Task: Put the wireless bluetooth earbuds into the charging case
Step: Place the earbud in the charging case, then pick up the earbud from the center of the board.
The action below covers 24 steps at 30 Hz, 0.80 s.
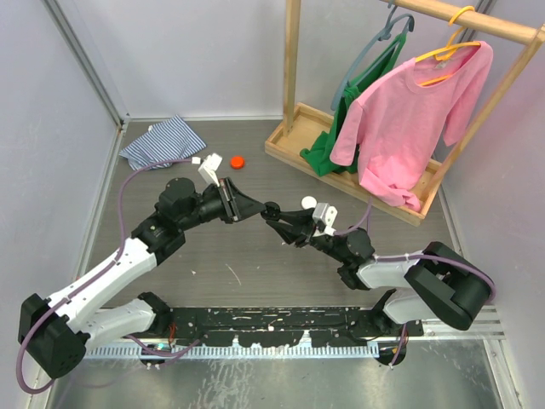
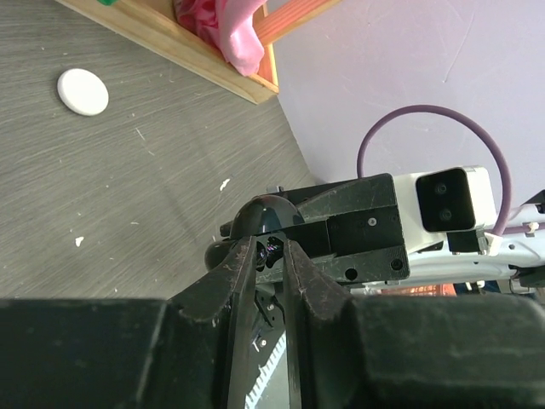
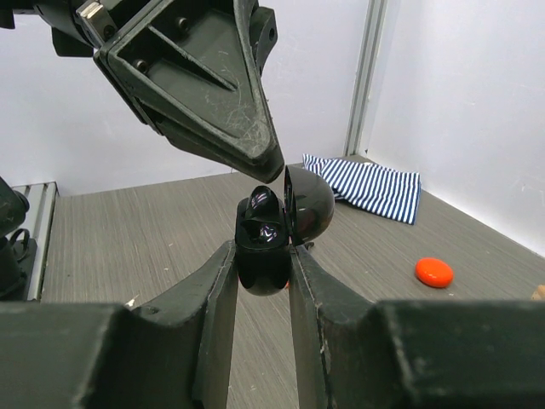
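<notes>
The black charging case [image 3: 264, 274] hangs above the table with my right gripper [image 3: 263, 250] shut on its body. Its lid [image 3: 310, 203] stands open. One glossy black earbud [image 3: 271, 232] sits in the case, and another [image 3: 260, 203] sticks up above the rim. My left gripper [image 3: 271, 175] is held nearly level just over that upper earbud, its jaws drawn nearly together. In the left wrist view the case [image 2: 262, 215] lies right beyond the left gripper [image 2: 271, 250], and a glossy black bit shows through the narrow gap. From above, the left gripper [image 1: 261, 210] and right gripper [image 1: 281, 223] meet mid-table.
An orange puck [image 1: 238, 161] and a striped cloth [image 1: 162, 142] lie at the back left. A white puck [image 1: 309, 202] lies by the right wrist. A wooden rack [image 1: 294, 146] with a pink shirt [image 1: 409, 119] and a green garment [image 1: 324, 152] fills the back right.
</notes>
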Each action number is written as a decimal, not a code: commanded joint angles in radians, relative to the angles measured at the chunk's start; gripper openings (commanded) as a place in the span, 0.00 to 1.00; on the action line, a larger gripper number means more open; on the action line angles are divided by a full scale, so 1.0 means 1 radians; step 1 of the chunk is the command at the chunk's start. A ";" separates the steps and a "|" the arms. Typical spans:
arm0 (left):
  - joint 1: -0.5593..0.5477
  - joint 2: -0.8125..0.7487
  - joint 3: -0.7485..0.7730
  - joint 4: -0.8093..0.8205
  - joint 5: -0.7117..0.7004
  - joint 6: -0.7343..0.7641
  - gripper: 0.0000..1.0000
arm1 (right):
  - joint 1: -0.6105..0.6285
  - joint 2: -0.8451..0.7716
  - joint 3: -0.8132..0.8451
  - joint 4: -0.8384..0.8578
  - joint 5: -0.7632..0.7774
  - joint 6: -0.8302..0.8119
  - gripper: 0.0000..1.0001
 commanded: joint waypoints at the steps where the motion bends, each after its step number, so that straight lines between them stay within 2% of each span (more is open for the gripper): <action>1: -0.012 -0.001 0.043 0.058 0.025 0.008 0.20 | 0.002 -0.032 0.002 0.101 0.013 -0.019 0.14; 6: -0.014 -0.013 0.046 0.037 0.012 0.020 0.21 | 0.002 -0.038 -0.004 0.100 0.021 -0.022 0.14; 11: -0.013 -0.056 0.067 -0.072 -0.064 0.090 0.28 | 0.003 -0.045 -0.027 0.099 0.069 -0.038 0.14; 18: -0.012 -0.111 0.121 -0.339 -0.281 0.247 0.45 | -0.002 -0.092 -0.076 0.067 0.137 -0.083 0.14; 24: -0.012 -0.071 0.174 -0.482 -0.482 0.369 0.54 | -0.002 -0.182 -0.095 -0.077 0.184 -0.129 0.14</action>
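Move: The open black charging case is held in the right fingers, its middle about 1 cm to the left of and 1 cm above that hand's point. From the left hand, whose nearly shut fingertips are already at its open face, the case lies about 2 cm to the right, 1 cm back and 1 cm lower. Down on the table, some 25 cm below the left hand, a white disc lies about 11 cm ahead and 14 cm right, and an orange disc about 23 cm ahead and 9 cm left. Leftward, after lingering almost still at the charging case, the left hand backs off about 5 cm with a slight forward drift, its fingers spreading to about half open and its wrist rolling and swinging counter-clockwise, some 20 degrees in all. The right hand keeps its hold on the case and draws it about 3 cm to the right, turning roughly 10 degrees clockwise. ##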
